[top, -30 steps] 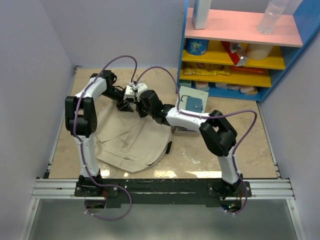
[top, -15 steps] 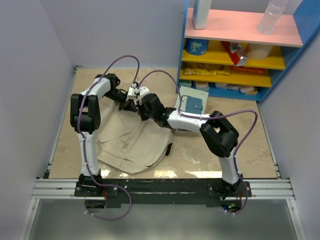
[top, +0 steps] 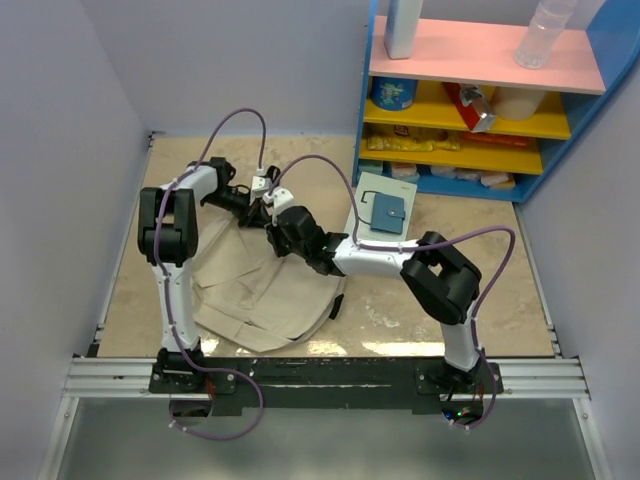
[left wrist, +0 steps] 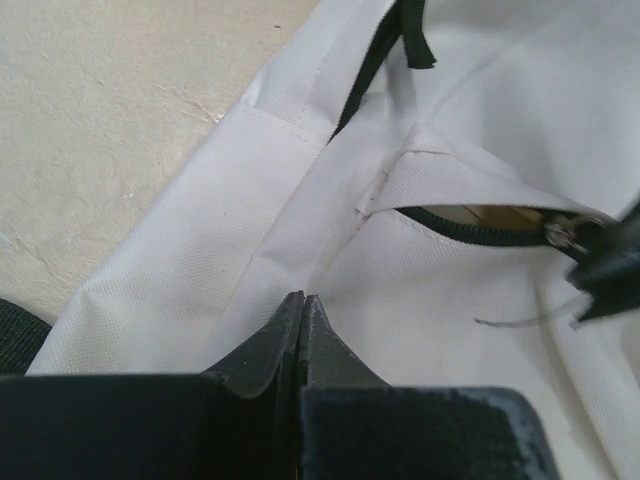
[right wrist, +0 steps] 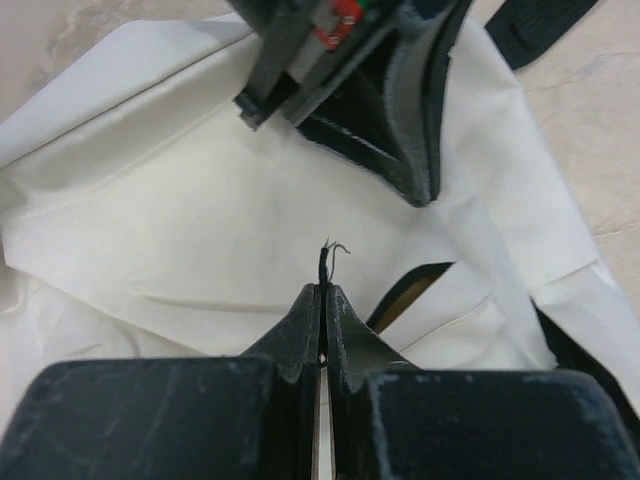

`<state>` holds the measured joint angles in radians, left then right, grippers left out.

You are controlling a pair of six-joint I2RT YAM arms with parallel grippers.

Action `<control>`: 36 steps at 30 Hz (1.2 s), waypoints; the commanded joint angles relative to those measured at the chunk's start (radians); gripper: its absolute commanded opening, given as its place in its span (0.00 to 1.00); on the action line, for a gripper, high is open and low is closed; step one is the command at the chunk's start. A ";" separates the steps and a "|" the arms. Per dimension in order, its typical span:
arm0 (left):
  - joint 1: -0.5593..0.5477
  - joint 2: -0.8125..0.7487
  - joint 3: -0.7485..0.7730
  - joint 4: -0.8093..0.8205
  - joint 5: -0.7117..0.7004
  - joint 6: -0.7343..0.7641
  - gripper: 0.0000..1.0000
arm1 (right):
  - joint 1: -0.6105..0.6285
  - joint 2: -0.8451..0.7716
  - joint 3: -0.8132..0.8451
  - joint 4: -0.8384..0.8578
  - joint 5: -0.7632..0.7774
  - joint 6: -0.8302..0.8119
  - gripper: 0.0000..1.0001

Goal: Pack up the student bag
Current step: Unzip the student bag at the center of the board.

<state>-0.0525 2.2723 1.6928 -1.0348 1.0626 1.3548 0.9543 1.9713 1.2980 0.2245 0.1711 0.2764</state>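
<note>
The student bag point(top: 255, 290) lies flat on the table, beige with black trim. My left gripper point(top: 252, 207) is shut at the bag's far edge. In the left wrist view its tips point(left wrist: 303, 297) pinch a raised fold of the pale fabric point(left wrist: 200, 260). My right gripper point(top: 272, 225) meets it from the right and is shut on the black zipper pull cord point(right wrist: 324, 258), whose frayed end sticks out past the tips point(right wrist: 323, 288). The zipper point(left wrist: 470, 226) gapes a little beside the slider point(left wrist: 565, 232), showing a tan inside.
A blue notebook point(top: 385, 210) lies on a white book to the right of the bag. A blue shelf unit point(top: 470, 125) with packets and bottles stands at the back right. Black straps point(right wrist: 540, 15) trail off the bag. Walls close in on the left and back.
The left gripper has closed on the bag's fabric. Both grippers have shifted a little toward the front.
</note>
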 commanded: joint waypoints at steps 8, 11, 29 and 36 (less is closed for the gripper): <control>0.005 -0.129 -0.211 0.472 -0.061 -0.296 0.00 | 0.138 0.000 -0.031 0.023 0.031 0.092 0.00; 0.005 -0.135 -0.216 0.536 -0.079 -0.376 0.00 | 0.199 0.003 -0.017 0.004 0.012 0.090 0.00; 0.003 -0.192 -0.203 0.699 -0.170 -0.652 0.14 | 0.345 -0.032 -0.006 -0.089 -0.048 0.075 0.24; 0.032 -0.344 -0.185 0.567 -0.161 -0.703 0.50 | 0.302 -0.117 -0.061 -0.093 -0.039 0.084 0.69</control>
<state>-0.0475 2.0693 1.4746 -0.4271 0.8936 0.6922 1.2812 1.9656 1.2652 0.1284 0.1402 0.3466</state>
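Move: My right hand already pinches the zipper pull; the near end of that zipper seam lies about 17 cm back, 7 cm to its left and 4 cm lower. The bag's near edge is some 23 cm back and 3 cm left, the black side tab about 12 cm back and 12 cm right of that hand. From my left fingertips, on the far part of the bag, the pull lies about 6 cm back, 3 cm right and slightly higher. I keep the pull pinched in my right hand and draw it back towards me and left along the zipper, some 16 cm, sinking slightly and turning counter-clockwise, then open the fingers beside it. My left hand keeps its shut fingertips down on the far fabric, working about 5 cm forward against that pull, turning some 20 degrees counter-clockwise, before opening and lifting clear. ##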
